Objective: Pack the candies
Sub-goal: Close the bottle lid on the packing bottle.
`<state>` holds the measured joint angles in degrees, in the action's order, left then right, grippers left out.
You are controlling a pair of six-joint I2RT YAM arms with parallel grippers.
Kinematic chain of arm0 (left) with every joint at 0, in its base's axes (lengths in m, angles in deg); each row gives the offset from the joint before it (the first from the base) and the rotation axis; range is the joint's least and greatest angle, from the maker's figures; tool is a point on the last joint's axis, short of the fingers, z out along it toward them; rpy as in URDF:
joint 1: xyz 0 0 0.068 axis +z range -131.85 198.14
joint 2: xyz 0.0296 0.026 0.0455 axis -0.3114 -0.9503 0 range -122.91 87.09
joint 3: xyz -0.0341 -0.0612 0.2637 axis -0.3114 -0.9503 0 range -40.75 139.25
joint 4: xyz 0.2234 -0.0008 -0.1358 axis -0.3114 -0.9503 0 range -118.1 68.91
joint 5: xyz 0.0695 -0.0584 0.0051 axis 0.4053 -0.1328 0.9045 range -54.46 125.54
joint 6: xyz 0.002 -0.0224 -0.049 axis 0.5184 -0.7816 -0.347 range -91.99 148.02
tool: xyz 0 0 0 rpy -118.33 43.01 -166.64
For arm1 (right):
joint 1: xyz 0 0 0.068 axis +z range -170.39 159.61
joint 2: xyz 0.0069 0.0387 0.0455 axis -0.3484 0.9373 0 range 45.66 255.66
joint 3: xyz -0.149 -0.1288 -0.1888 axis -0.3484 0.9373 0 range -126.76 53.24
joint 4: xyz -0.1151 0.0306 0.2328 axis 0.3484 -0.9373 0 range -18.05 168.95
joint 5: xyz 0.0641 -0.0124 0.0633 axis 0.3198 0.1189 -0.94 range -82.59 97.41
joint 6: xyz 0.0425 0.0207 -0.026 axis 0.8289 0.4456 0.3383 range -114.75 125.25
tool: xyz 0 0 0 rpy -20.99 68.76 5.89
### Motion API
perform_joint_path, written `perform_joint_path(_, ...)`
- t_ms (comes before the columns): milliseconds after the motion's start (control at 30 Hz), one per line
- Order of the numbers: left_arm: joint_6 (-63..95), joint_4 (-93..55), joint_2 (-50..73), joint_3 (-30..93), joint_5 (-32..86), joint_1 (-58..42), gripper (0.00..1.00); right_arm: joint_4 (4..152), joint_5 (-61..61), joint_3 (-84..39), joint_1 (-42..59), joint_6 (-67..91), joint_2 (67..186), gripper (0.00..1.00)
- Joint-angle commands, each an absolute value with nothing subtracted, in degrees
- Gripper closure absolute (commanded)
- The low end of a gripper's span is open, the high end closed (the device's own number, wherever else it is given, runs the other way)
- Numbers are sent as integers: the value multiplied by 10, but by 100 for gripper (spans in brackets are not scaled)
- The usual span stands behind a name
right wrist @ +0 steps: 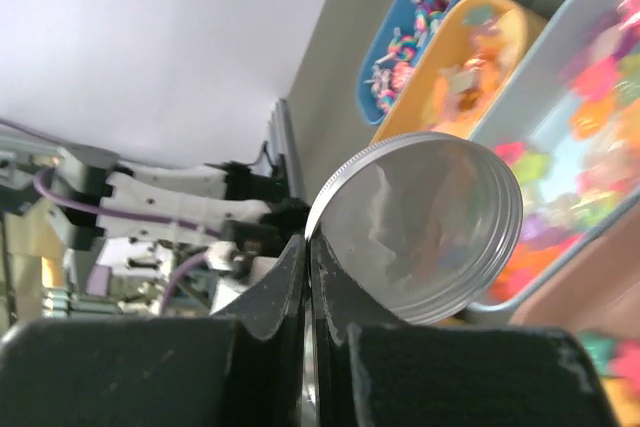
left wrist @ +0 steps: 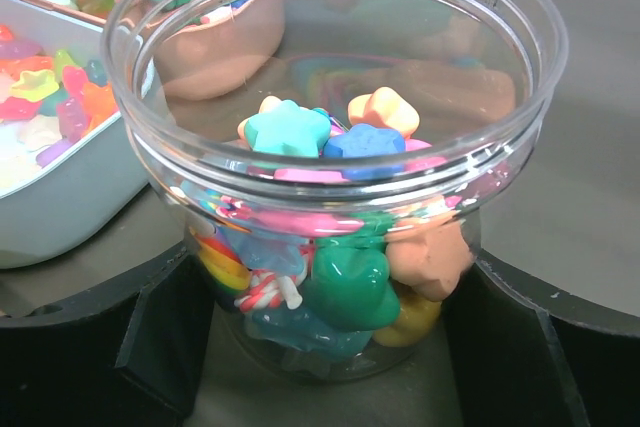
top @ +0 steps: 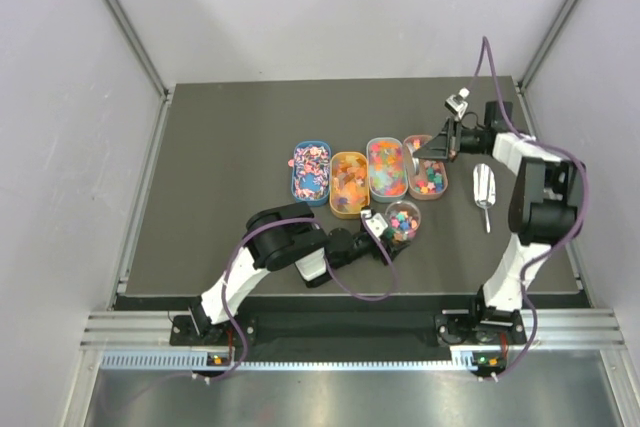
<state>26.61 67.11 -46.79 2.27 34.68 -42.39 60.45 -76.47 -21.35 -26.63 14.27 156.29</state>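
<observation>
The candies lie in four oval trays: blue point(top: 311, 171), orange point(top: 349, 184), white point(top: 387, 169) and peach point(top: 428, 169). More candies point(left wrist: 350, 282) fill the lower part of a clear round jar point(top: 404, 219), which stands on the table just in front of the trays. My left gripper point(left wrist: 335, 347) is closed on the jar point(left wrist: 340, 147), one black finger point(left wrist: 100, 347) against each side. Above the right-hand trays, my right gripper point(right wrist: 308, 242) is shut on the rim of the silver lid point(right wrist: 420, 227), holding it on edge in the air.
A silver metal scoop point(top: 484, 187) lies on the dark table to the right of the trays. In the left wrist view the white tray point(left wrist: 60, 187) and the peach tray point(left wrist: 220, 57) sit close behind the jar. White walls enclose the table.
</observation>
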Motion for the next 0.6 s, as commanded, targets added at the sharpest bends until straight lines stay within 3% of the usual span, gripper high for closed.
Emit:
perform_joint_path(0,263,542,-566,-25,428,-402,100,683,-856,-168,-264,219,1446,100)
perform_joint_path(567,258,538,-580,-3,404,-393,100,583,-856,44,-208,245,1246,100)
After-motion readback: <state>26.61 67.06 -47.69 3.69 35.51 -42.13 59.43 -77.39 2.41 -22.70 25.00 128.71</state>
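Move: Back towards the bases from the right hand, which already pinches the lid by its edge, stands the open packing bottle: about 12 cm back, 5 cm left and 16 cm below. Straight under this hand is the peach candy box, 1 cm farther out; the pale blue box lies 8 cm left at the same reach, the orange box 17 cm left and 4 cm back. The left hand already holds the bottle between its fingers, low down. Drawing back about 13 cm and 3 cm to the left, the right hand carries the still-pinched, tilted lid from over the candy boxes to above the bottle's mouth. It arches up some 7 cm on the way, then starts to sink, the wrist rolling roughly 10 degrees late on. The left fingers keep hold of the bottle, almost still. ##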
